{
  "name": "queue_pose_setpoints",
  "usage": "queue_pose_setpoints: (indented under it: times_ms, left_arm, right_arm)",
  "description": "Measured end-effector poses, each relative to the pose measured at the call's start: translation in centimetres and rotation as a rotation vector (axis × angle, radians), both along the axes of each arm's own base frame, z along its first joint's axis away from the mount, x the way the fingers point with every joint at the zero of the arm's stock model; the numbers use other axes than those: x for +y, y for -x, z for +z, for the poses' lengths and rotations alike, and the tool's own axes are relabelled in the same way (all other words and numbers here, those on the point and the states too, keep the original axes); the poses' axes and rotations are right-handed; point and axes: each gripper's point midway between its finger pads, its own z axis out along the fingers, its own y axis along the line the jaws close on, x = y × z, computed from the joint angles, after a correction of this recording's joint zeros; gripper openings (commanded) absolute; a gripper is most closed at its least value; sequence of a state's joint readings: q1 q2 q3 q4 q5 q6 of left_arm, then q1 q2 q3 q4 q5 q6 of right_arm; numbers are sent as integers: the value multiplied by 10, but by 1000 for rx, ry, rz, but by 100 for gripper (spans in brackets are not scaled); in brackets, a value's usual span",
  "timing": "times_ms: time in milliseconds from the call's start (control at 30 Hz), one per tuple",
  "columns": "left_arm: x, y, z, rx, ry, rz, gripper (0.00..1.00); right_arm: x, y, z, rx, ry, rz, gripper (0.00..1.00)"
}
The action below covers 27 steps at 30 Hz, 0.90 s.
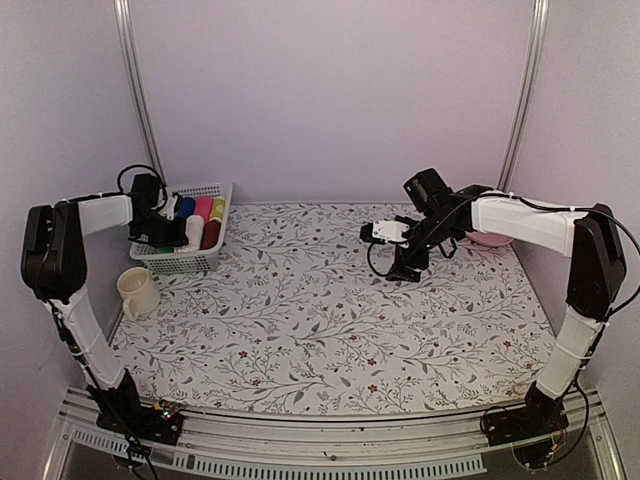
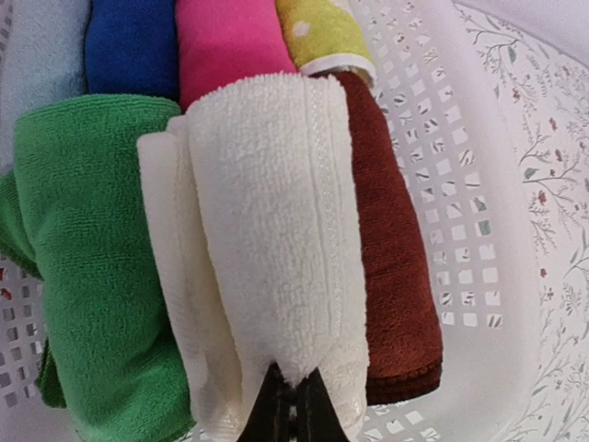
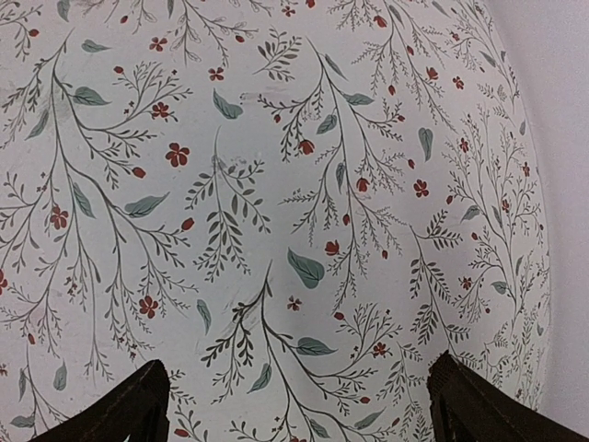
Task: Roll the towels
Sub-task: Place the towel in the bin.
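In the left wrist view several rolled towels lie side by side in a white basket [image 2: 460,230]. The cream-white towel [image 2: 262,230] is in the middle and the green towel [image 2: 87,249] lies against its left side. My left gripper [image 2: 293,391] is shut on the near end of the cream-white towel, its dark fingertips pinching the cloth. From above, that gripper [image 1: 172,232] sits inside the basket at the table's far left. My right gripper [image 3: 294,405] hangs open over the bare flowered tablecloth, nothing between its fingers.
Blue [image 2: 133,46], pink [image 2: 230,41], yellow [image 2: 322,32] and dark red [image 2: 396,249] rolls share the basket. A cream mug [image 1: 138,291] stands in front of the basket. A pink dish [image 1: 490,240] sits behind the right arm, near the right wall.
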State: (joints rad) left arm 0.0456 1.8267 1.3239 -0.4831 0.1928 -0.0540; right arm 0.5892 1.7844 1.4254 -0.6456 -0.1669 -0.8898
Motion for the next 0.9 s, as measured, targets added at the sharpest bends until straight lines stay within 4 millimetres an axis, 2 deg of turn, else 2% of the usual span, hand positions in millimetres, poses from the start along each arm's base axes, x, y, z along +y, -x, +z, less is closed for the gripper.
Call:
queue_pose_setpoints:
  times_ms: [167, 300, 400, 433, 767, 900]
  left_arm:
    - [-5, 2, 2, -31, 102, -14, 0]
    - [-1, 1, 2, -30, 102, 5, 23]
    - [2, 1, 2, -29, 90, 23, 36]
    - [3, 1, 1, -28, 89, 30, 37]
    - [5, 0, -1, -23, 62, 39, 45]
    - [-1, -3, -7, -12, 59, 25, 37]
  right_arm:
    - [0, 0, 0, 0, 0, 1, 99]
    - [0, 0, 0, 0, 0, 1, 99]
    - [0, 0, 0, 0, 0, 2, 99]
    - [1, 1, 0, 0, 0, 3, 99]
    - [3, 2, 0, 1, 1, 8, 99]
    - [3, 2, -2, 4, 3, 9, 99]
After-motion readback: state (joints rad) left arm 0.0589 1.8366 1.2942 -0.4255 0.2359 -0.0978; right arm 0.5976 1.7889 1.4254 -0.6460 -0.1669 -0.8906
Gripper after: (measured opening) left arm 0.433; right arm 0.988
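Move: The left hand's shut fingers are at the near end of the white towel in the bin; its middle lies about 5 cm ahead, 1 cm right and 2 cm lower. The green towel lies some 6 cm to the hand's left and 3 cm ahead, the brown towel about 5 cm right and 4 cm ahead, and the pink one roughly 12 cm ahead and 2 cm right. From the right hand the white towel is some 45 cm left, 13 cm ahead, a little lower. The left fingers, shut on the white towel's near end, nudge barely half a centimetre right with a slight roll of the wrist, then open to a bit under half while the hand eases back left about 1 cm. Opened, they swing slightly right again and sink just under 1 cm, to straddle the near end of the roll. ##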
